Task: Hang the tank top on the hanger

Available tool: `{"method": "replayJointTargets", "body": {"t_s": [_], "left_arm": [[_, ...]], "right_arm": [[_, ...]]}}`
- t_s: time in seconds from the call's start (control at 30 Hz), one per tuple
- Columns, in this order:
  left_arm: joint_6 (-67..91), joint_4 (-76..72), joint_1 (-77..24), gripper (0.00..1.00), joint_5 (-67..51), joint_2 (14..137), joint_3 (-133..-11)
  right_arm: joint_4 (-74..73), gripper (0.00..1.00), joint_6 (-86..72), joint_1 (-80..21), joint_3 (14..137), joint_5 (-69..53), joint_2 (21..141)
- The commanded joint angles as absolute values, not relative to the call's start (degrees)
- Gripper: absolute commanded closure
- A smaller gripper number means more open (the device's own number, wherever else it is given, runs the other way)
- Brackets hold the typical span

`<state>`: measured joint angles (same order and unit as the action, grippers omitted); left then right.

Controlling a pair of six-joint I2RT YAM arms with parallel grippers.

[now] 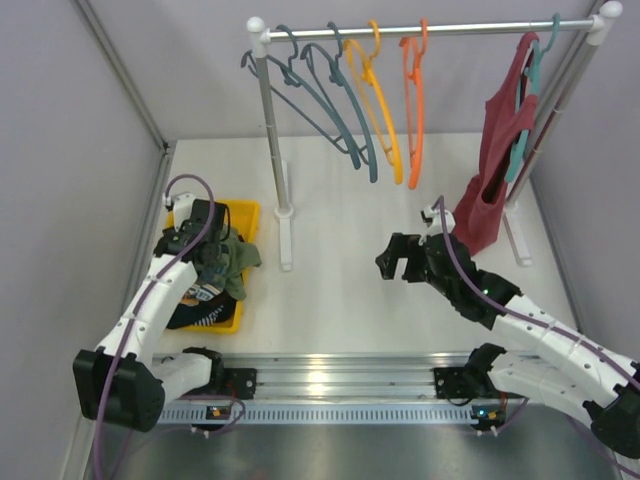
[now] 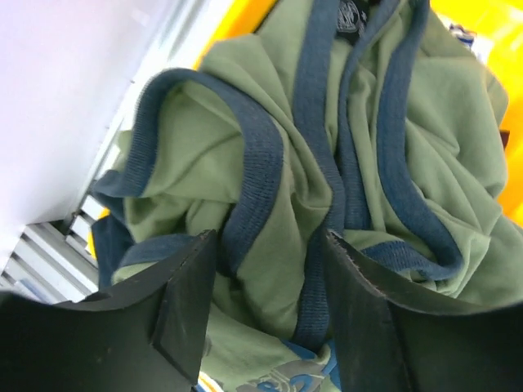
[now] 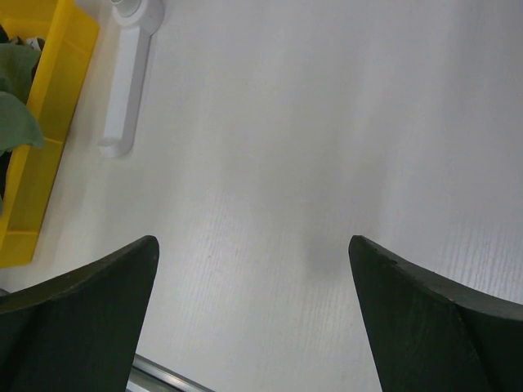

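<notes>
The olive-green tank top [image 1: 236, 256] with navy trim lies crumpled in the yellow bin [image 1: 247, 214] at the left. My left gripper [image 1: 212, 262] is down in the bin on top of it. In the left wrist view the open jaws of that gripper [image 2: 270, 241] straddle a fold of the tank top [image 2: 270, 163] with a navy trim band, and cloth fills the gap. The bright orange hanger [image 1: 413, 100] hangs empty on the rail. My right gripper [image 1: 395, 262] hovers open over the bare white table with nothing between the jaws [image 3: 253, 245].
An amber hanger [image 1: 375, 110] and teal-grey hangers [image 1: 320, 95] hang left of the orange one. A dark red top [image 1: 495, 170] hangs at the rail's right end. The rack's left pole [image 1: 270, 130] and foot [image 3: 127, 82] stand beside the bin [image 3: 49, 98]. Dark clothes [image 1: 200, 305] lie under the tank top.
</notes>
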<state>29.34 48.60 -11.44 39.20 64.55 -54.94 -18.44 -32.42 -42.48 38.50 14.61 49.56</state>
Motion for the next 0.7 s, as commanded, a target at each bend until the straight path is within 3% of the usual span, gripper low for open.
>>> {"method": "replayJointTargets", "body": {"t_s": [0.0, 0.1, 0.13, 0.2, 0.53, 0.67], "left_arm": [[27.5, 44.7, -10.5, 0.48, 36.0, 64.4, -53.5], [26.2, 44.2, -10.3, 0.60, 33.1, 63.6, -53.2], [25.8, 44.1, -10.3, 0.79, 32.4, 63.2, -53.6], [24.7, 44.0, -10.3, 1.00, 29.8, 61.4, -54.4], [20.1, 47.2, -10.5, 1.00, 10.1, 54.9, -69.4], [20.7, 44.7, -10.9, 1.00, -6.8, 53.2, -73.2]], "right_arm": [[-14.8, 0.00, -33.4, -41.7, 38.0, 13.3, 49.5], [-14.4, 0.00, -33.7, -41.7, 37.9, 12.7, 49.4], [-14.3, 0.00, -33.7, -41.7, 38.0, 12.6, 49.5], [-13.7, 0.00, -33.7, -41.7, 38.2, 11.6, 49.3], [-4.3, 0.00, -35.7, -42.1, 36.1, 5.0, 49.9], [-0.7, 0.00, -37.2, -43.7, 35.0, 4.7, 51.2]]}}
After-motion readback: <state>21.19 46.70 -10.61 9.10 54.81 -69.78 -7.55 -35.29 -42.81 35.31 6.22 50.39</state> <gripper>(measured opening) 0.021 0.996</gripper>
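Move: The tank top lies bunched just below the half-open left fingers, its middle about 2 cm ahead, 2 cm right and 3 cm down. The yellow bin's middle is some 5 cm right, 1 cm back and 6 cm below the left hand; the rack foot stands roughly 22 cm right, 5 cm ahead and 9 cm lower. From the right hand, the tank top is about 40 cm left, 2 cm ahead and 4 cm down. The tank top is pinched near its navy trim as the left hand sinks a centimetre and shuts its fingers, then pulled upward about 13 cm and some 8 cm right, towards the rack foot side, the fingers tipping up and swinging clockwise, gathering speed. The right hand, empty and wide open, drifts about 4 cm left towards the bin. ##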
